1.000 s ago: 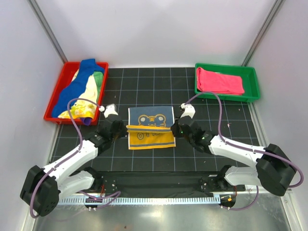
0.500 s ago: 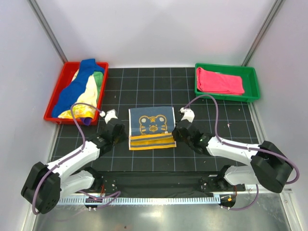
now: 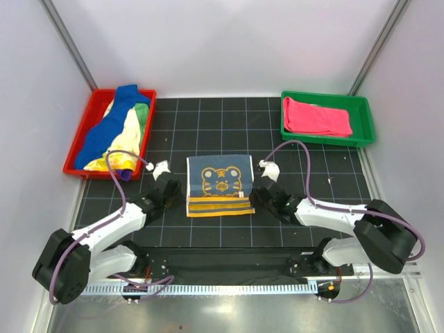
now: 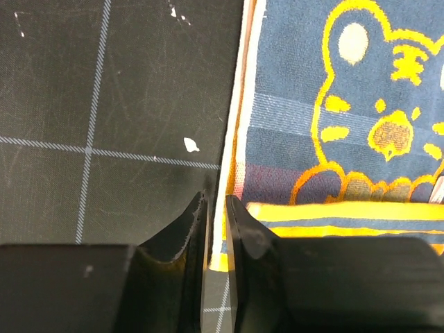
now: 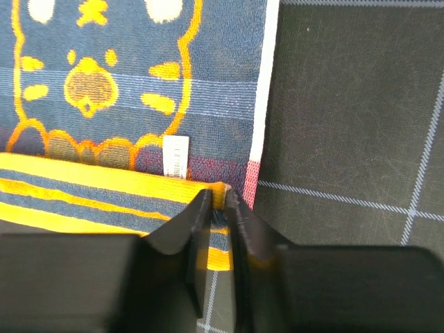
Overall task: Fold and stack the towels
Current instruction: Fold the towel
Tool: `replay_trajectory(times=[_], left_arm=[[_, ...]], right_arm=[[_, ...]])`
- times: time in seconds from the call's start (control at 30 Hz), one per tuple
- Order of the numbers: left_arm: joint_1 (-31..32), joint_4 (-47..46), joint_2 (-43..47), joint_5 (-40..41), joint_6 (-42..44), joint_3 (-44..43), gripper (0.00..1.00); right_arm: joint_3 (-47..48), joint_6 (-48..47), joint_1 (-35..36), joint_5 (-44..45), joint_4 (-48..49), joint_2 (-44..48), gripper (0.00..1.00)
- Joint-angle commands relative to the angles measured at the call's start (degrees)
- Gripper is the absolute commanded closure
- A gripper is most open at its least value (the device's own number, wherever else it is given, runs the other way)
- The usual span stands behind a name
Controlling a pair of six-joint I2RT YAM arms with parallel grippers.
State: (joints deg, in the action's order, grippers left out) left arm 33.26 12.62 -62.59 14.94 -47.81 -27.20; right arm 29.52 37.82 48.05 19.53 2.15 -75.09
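The orange-yellow and blue tiger towel (image 3: 218,182) lies flat on the black grid mat, its near edge folded over into a yellow striped band. My left gripper (image 3: 180,197) sits at the band's left end. In the left wrist view its jaws (image 4: 215,202) stand slightly open, with the towel's white edge (image 4: 233,149) running loosely between them. My right gripper (image 3: 254,197) is at the band's right end. The right wrist view shows it (image 5: 217,195) opening at the folded yellow corner (image 5: 216,189). More towels (image 3: 116,132) are heaped in the red tray (image 3: 93,111).
A green tray (image 3: 326,143) at the back right holds a folded pink-red towel (image 3: 316,116). The red tray stands at the back left. Grey walls close in both sides. The arm bases and cables run along the near edge.
Both grippers drew the yellow fold toward the near edge and lowered it flat onto the mat. The left jaws have parted a little.
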Motion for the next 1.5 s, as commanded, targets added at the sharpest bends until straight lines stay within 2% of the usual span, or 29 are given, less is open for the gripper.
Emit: replay_trajectory(times=[0.0, 0.07, 0.27, 0.43, 0.6, 0.73, 1.0, 1.13, 1.23, 1.47], left_arm=[[0.2, -1.3, 1.9, -0.6, 0.4, -3.1, 0.79], [0.2, -1.1, 1.8, -1.3, 1.5, -4.7, 0.74], [0.9, -0.8, -6.5, -3.4, 3.3, -11.7, 0.72], [5.6, -1.0, -12.9, -1.7, 2.2, -14.0, 0.75], [6.2, -0.8, -15.0, 2.7, 0.6, -13.8, 0.76], [5.6, 0.9, -17.2, 7.6, 2.9, -18.4, 0.67], [-1.7, 4.9, -27.2, 6.8, 9.1, -31.5, 0.66], [-4.7, 6.3, -32.2, 4.3, 13.3, -37.3, 0.64], [-5.7, 6.9, -35.6, 4.5, 16.7, -40.2, 0.63], [-8.6, 6.6, -42.4, 1.7, 18.5, -44.0, 0.61]], right_arm=[[-0.6, 1.0, 0.4, 1.4, 1.9, 4.1, 0.76], [-0.7, 1.0, 0.4, 1.5, 0.9, 5.3, 0.71], [-0.7, 0.8, 0.5, 3.1, -1.8, 11.1, 0.6], [0.5, 0.3, 0.5, 3.4, -4.2, 10.6, 0.59], [1.6, -0.1, 0.4, 5.8, -3.9, 7.9, 0.59], [9.0, -4.0, -2.4, 6.3, -5.3, 2.2, 0.56], [23.4, -7.1, -14.1, -4.5, -5.6, -13.6, 0.57], [33.2, -9.9, -16.2, -6.4, -8.5, -21.2, 0.58], [37.2, -11.1, -17.2, -6.9, -9.2, -25.5, 0.58], [42.8, -12.2, -19.3, -7.4, -11.6, -32.7, 0.58]])
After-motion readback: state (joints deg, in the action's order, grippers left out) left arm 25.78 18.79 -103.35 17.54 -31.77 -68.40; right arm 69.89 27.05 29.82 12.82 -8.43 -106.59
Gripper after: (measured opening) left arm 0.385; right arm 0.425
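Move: Each hand is going for its own far corner of the folded blue towel. The left one's lies about 18 cm ahead and 2 cm to the right, the right one's roughly 19 cm straight ahead, both about 2 cm lower. The curled hem of the top layer runs between the hands, its middle some 14 cm right of the left hand and 13 cm left of the right hand. The white tag sits about 4 cm left of the right hand and 2 cm farther out. Rising first, both hands come off the towel's near corners with fingers opening. The left swings out to its left and dips beside the towel, while the right lifts about 4 cm and partly sinks. Then both sweep forward, ending 16 to 18 cm out and lowering over the far corners with fingers apart, the left wrist rolling some 15 degrees. ##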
